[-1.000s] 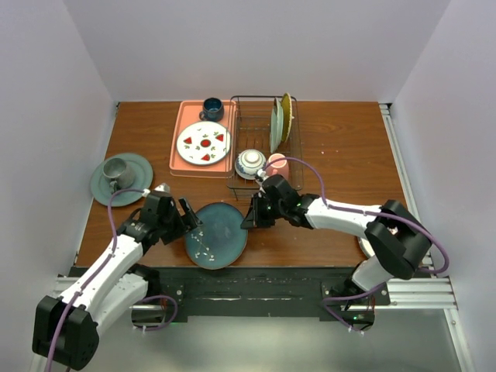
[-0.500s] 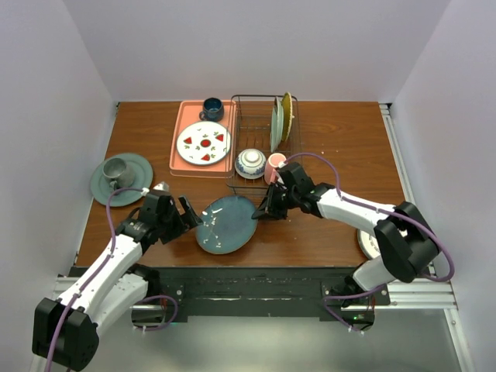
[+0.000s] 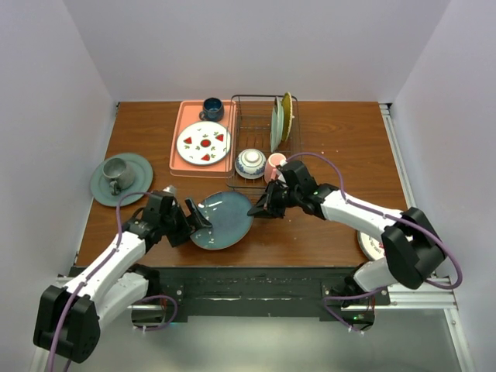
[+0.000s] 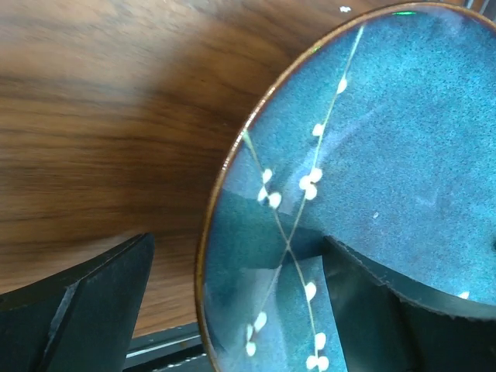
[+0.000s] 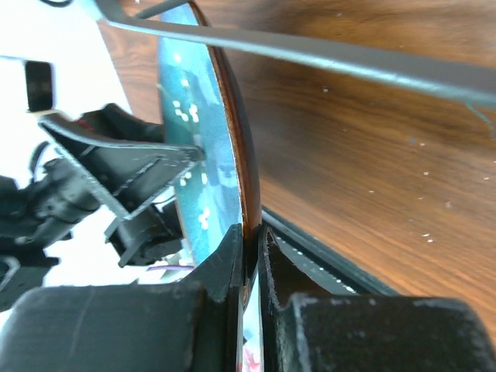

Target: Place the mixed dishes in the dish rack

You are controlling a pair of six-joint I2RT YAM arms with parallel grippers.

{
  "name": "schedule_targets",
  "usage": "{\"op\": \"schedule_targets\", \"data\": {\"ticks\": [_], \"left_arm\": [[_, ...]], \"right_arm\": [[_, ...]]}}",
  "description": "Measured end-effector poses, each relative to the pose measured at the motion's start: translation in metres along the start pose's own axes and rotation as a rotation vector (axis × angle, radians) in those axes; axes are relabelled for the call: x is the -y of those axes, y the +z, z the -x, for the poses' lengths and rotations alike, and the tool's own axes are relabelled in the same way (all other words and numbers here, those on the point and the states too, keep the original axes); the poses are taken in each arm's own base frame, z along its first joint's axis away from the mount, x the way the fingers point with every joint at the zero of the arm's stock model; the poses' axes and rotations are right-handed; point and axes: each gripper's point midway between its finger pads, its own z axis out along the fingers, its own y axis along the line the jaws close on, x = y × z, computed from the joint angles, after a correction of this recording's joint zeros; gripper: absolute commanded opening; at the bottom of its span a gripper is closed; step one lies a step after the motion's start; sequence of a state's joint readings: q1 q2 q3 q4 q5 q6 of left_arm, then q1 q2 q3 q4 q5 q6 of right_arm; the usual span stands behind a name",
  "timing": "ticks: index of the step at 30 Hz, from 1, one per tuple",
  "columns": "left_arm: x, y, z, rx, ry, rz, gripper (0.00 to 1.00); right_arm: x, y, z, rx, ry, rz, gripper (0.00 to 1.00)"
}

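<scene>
A teal plate with white blossom sprigs [image 3: 225,219] is tilted up off the table in front of the dish rack [image 3: 246,116]. My right gripper [image 3: 258,208] is shut on its right rim; the right wrist view shows the jaws [image 5: 249,232] pinching the plate [image 5: 198,139] edge-on. My left gripper [image 3: 198,222] is open, straddling the plate's left rim without squeezing it [image 4: 239,260]. The plate fills the right half of the left wrist view [image 4: 372,139]. A teal-grey plate [image 3: 275,124] and a yellow plate [image 3: 287,115] stand in the rack. A blue-and-white bowl [image 3: 250,163] and a pink mug [image 3: 277,163] sit at its near end.
A pink tray [image 3: 180,132] left of the rack holds a white plate with red marks [image 3: 204,143] and a dark blue mug [image 3: 212,109]. A grey-green plate with a grey mug [image 3: 120,177] lies at the far left. Another plate [image 3: 364,245] peeks out under my right arm.
My right gripper has raised the teal plate's right rim and drawn it up and right toward the rack. The plate now stands tilted. My left gripper followed to its left rim.
</scene>
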State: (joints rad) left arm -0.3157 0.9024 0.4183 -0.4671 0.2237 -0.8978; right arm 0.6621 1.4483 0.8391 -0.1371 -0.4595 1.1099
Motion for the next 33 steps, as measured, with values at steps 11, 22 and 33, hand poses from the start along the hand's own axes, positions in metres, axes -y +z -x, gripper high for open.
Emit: {"op": "schedule_targets", "data": {"ticks": [11,22,33], "left_arm": [[0.039,-0.033,0.015,0.157,-0.102,-0.238,0.63],[0.038,-0.045,0.024,0.223,-0.149,-0.240,0.19],[0.067,-0.087,0.053,0.255,-0.170,-0.181,0.00]], "right_arm": [[-0.007,-0.005,-0.006,-0.007,0.070,0.057,0.00],[-0.018,-0.011,-0.010,-0.041,0.086,0.108,0.00],[-0.033,-0.016,-0.012,-0.095,0.079,0.158,0.00]]}}
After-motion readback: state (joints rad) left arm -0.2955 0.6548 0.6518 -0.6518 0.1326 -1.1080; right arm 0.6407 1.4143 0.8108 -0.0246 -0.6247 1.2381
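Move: The blue plate is already pinched by its right rim in the right hand. Its middle lies about 8 cm to the right of the left hand, level fore and aft and some 2 cm higher, with its left rim between that hand's open fingers; from the right hand it is 8 cm left, 3 cm back and 4 cm lower. Counted from the right hand, the bowl in the rack is about 14 cm ahead and 1 cm left, the pink mug 13 cm ahead and 6 cm right, both roughly 6 cm lower. Bring the left gripper up about 7 cm along the blue plate's left rim, tipping the fingers outward some 15 degrees, then hover there and shut them on the rim. With the pinch made, raise it another 5 cm. Keep the right gripper's pinch on the opposite rim, lifting it only slightly and rolling it about 10 degrees. ##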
